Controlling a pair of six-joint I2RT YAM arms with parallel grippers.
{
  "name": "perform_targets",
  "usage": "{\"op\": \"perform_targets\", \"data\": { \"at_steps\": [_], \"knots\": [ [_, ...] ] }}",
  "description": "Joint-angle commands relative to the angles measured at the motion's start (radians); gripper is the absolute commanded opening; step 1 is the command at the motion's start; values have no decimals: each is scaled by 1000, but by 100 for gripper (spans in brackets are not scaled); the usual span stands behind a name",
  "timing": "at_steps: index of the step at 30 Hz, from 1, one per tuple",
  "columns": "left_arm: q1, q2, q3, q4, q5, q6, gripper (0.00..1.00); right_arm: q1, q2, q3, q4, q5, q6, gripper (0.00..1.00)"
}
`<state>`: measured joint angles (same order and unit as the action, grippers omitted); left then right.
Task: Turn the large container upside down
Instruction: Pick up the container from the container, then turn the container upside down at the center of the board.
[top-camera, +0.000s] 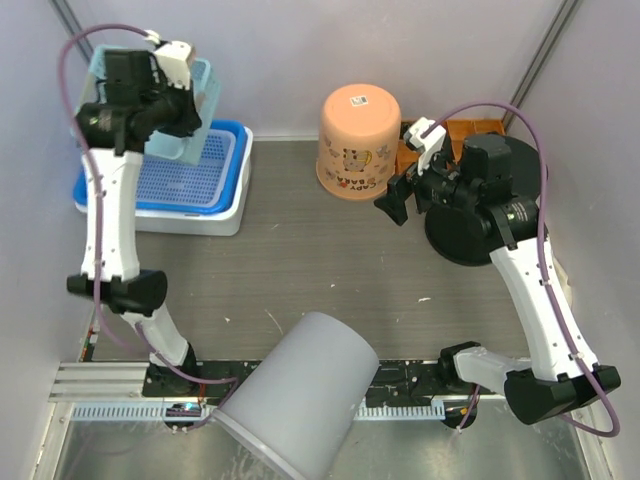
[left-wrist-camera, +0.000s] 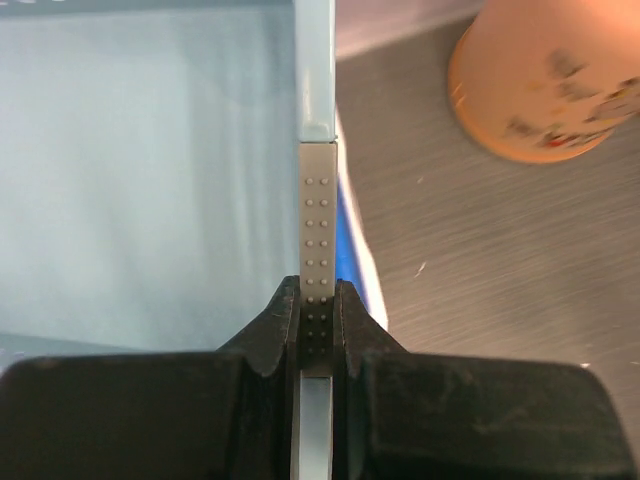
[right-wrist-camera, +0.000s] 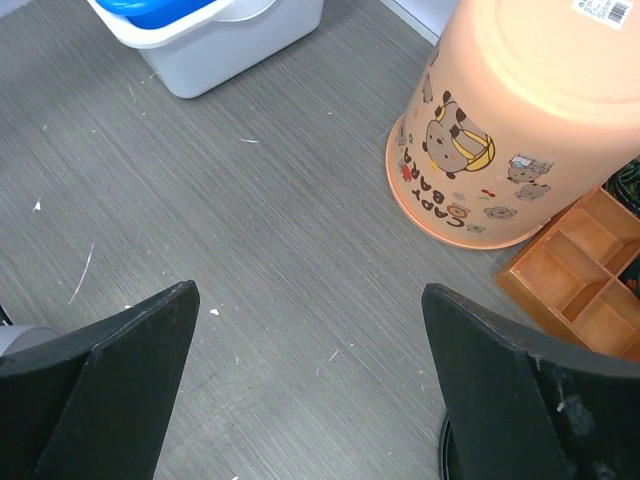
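Observation:
The large container (top-camera: 208, 85), a pale blue plastic bin with a slotted wall, hangs tilted at the back left above a blue tray. My left gripper (top-camera: 190, 115) is shut on its wall. In the left wrist view the thin wall edge (left-wrist-camera: 315, 70) runs straight up out of the closed left gripper (left-wrist-camera: 317, 310), its dotted grey strip pinched between the black fingers (left-wrist-camera: 317, 220), and the bin's pale inner face (left-wrist-camera: 150, 180) fills the left half. My right gripper (top-camera: 395, 200) hovers open over bare table right of centre; the right wrist view shows the right gripper (right-wrist-camera: 308, 290) holding nothing.
A blue perforated tray in a white basin (top-camera: 225, 215) sits under the bin. An orange cartoon bucket (top-camera: 358, 140) stands upside down at the back centre, an orange divided box (right-wrist-camera: 580, 270) beside it. A black bucket stands upside down under the right arm. A grey bucket (top-camera: 300, 390) lies at the near edge.

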<state>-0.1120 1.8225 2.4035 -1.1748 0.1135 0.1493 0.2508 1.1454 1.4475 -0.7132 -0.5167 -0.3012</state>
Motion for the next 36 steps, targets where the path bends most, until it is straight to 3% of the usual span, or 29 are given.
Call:
{"op": "perform_targets", "data": {
  "at_steps": [1, 3, 7, 11, 13, 15, 16, 17, 21, 24, 30, 36],
  "knots": [
    [-2, -109, 118, -97, 129, -11, 0, -5, -27, 30, 19, 14, -13, 100],
    [3, -137, 112, -101, 252, -45, 0, -4, -25, 43, 5, 28, -28, 100],
    [11, -254, -54, 29, 648, -194, 0, -4, 3, 134, -155, 91, -161, 100],
    [18, -294, -173, 237, 981, -479, 0, -4, 15, 235, -360, 156, -323, 100],
    [19, -316, -317, 597, 1132, -773, 0, -21, 8, 255, -431, 167, -375, 100],
    [18, -349, -508, 1200, 1191, -1251, 0, -65, 5, 267, -466, 162, -392, 100],
    [19, -350, -567, 1518, 1184, -1504, 0, -90, 6, 275, -482, 162, -398, 100],
    [17, -331, -589, 1698, 1163, -1673, 0, -109, 7, 284, -493, 169, -400, 100],
    [17, -268, -683, 2115, 1008, -2001, 0, -171, 0, 309, -507, 206, -397, 100],
    [17, -227, -864, 2368, 740, -2218, 0, -229, -3, 327, -509, 175, -387, 100],
    [-25, -149, -1072, 2453, 564, -2332, 0, -340, 9, 384, -529, 86, -362, 100],
    [-223, -180, -1166, 2382, 591, -2372, 0, -431, 12, 410, -519, 15, -334, 100]
  ]
}}
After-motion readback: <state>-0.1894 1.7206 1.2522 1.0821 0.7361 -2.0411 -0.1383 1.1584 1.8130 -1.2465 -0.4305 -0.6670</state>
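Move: The left gripper still holds the light-blue container by its side wall. The clear table it is headed for lies about 20 cm to its right, 6 cm back and 38 cm down; the peach bucket is some 37 cm right, 6 cm ahead, 26 cm below, and the white tub with its blue basket 11 cm left, 2 cm ahead, 30 cm down. From the right hand, that clear spot is roughly 21 cm left, 8 cm ahead, 36 cm below. Bring the left gripper back and up from over the tub, then sweep right, about 16 cm in all, towards the peach bucket, keeping the container pinched and rolling the wrist left side down some 100 degrees. Finish by reaching forward again and sinking. Meanwhile shift the open, empty right hand about 14 cm right towards the black bucket. ##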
